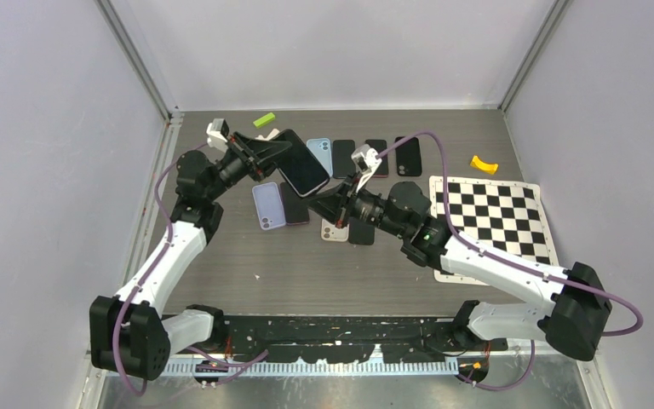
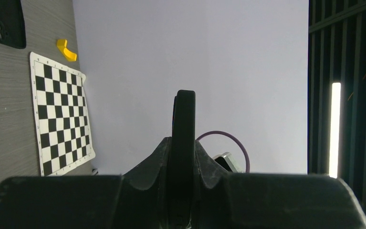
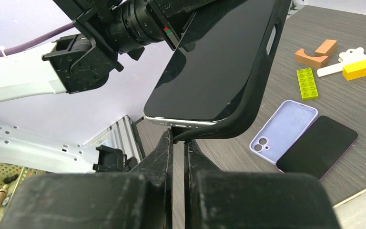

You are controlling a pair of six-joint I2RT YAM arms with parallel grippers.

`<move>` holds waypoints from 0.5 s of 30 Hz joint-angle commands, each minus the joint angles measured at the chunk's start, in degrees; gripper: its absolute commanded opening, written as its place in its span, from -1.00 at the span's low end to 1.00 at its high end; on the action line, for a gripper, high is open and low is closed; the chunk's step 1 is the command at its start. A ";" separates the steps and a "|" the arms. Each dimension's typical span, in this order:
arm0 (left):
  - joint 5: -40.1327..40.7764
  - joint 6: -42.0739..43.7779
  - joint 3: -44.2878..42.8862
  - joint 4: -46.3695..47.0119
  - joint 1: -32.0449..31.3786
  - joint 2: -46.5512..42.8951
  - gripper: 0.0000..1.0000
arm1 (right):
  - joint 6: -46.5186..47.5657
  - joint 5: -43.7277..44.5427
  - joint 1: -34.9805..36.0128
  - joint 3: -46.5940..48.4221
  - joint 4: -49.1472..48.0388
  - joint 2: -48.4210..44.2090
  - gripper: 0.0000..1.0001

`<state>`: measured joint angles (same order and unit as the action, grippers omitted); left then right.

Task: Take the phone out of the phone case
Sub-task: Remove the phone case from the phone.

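Observation:
The phone (image 1: 304, 168) with a dark screen (image 3: 214, 62) is held tilted above the table, still sitting in its black phone case (image 3: 259, 90). My left gripper (image 1: 274, 152) is shut on the upper end; in the left wrist view the cased phone (image 2: 184, 114) stands edge-on between the fingers (image 2: 206, 162). My right gripper (image 1: 328, 194) comes from the right and is shut (image 3: 178, 136) on the case's lower corner lip. There the case has bent away from the phone's silver edge (image 3: 181, 121).
On the table under the phone lie a lilac case (image 1: 267, 205) and a dark phone (image 1: 295, 203). More phones and cases (image 1: 343, 158) line the back. A checkerboard mat (image 1: 494, 213) lies at right, with a yellow piece (image 1: 484, 164) beyond it. A green brick (image 1: 264, 120) sits at the back.

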<state>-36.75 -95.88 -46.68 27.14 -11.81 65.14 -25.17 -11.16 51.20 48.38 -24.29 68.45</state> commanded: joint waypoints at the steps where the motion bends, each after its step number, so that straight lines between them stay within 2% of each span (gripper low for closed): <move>1: -3.75 -7.19 -1.25 5.36 -2.25 -2.95 -1.00 | 3.14 7.39 -0.40 -0.78 6.45 -0.01 -0.98; 2: -3.24 -5.81 -1.23 4.52 -2.25 -3.04 -1.00 | 2.33 6.94 -0.44 -0.88 6.25 -0.39 -0.95; 4: -2.62 -2.55 -1.27 3.03 -2.25 -2.89 -1.00 | 0.09 6.66 -0.48 -1.02 6.35 -1.74 -0.69; 5: -2.79 -1.15 -1.51 2.44 -2.13 -2.60 -1.00 | -1.54 6.54 -0.49 -1.19 6.40 -2.73 -0.47; 6: -3.25 0.16 -1.68 2.47 -1.97 -2.21 -1.00 | -2.11 5.39 -0.55 -1.54 6.33 -3.43 -0.33; 7: -4.08 1.37 -1.89 2.25 -1.72 -1.70 -1.00 | -3.08 4.41 -0.56 -1.80 6.17 -4.27 -0.06; 8: -4.97 1.98 -1.92 2.11 -1.31 -1.24 -1.00 | -3.37 1.98 -0.57 -2.48 5.55 -5.29 0.06; 9: -5.75 2.26 -1.67 2.98 -0.96 -0.75 -1.00 | -3.59 0.50 -0.62 -2.84 5.34 -5.80 0.29; 11: -7.50 2.61 -1.37 4.08 0.33 0.13 -1.00 | -3.51 -5.23 -0.71 -3.24 6.28 -7.11 0.50; 15: -11.56 3.82 -1.21 5.33 3.16 0.66 -1.00 | -3.48 -9.22 -1.15 -2.96 10.49 -9.91 0.59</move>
<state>-42.78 -93.14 -46.59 26.61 -11.20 65.91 -28.62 -14.48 50.26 44.95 -16.71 62.46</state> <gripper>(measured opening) 0.166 0.787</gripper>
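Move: My right fingers are shut on the lip at the near end of the black phone case. The middle of the cased phone lies about 6 cm ahead of my right hand, 1 cm left and 3 cm above. My left hand grips the far end, with that middle some 3 cm back, 3 cm right and 2 cm below it. On the table roughly 30 cm below my right hand, the pale case is 8 cm ahead and 4 cm right, the purple case 15 cm ahead and 15 cm left. I open my right fingers wide and let go of the pulled-out case lip, easing up slightly as I back off to the right, then dropping away below the phone's near end, about 3.5 cm in all. My left hand keeps its grip on the far end and sinks back and down some 1.5 cm, turning about 5 degrees clockwise. ##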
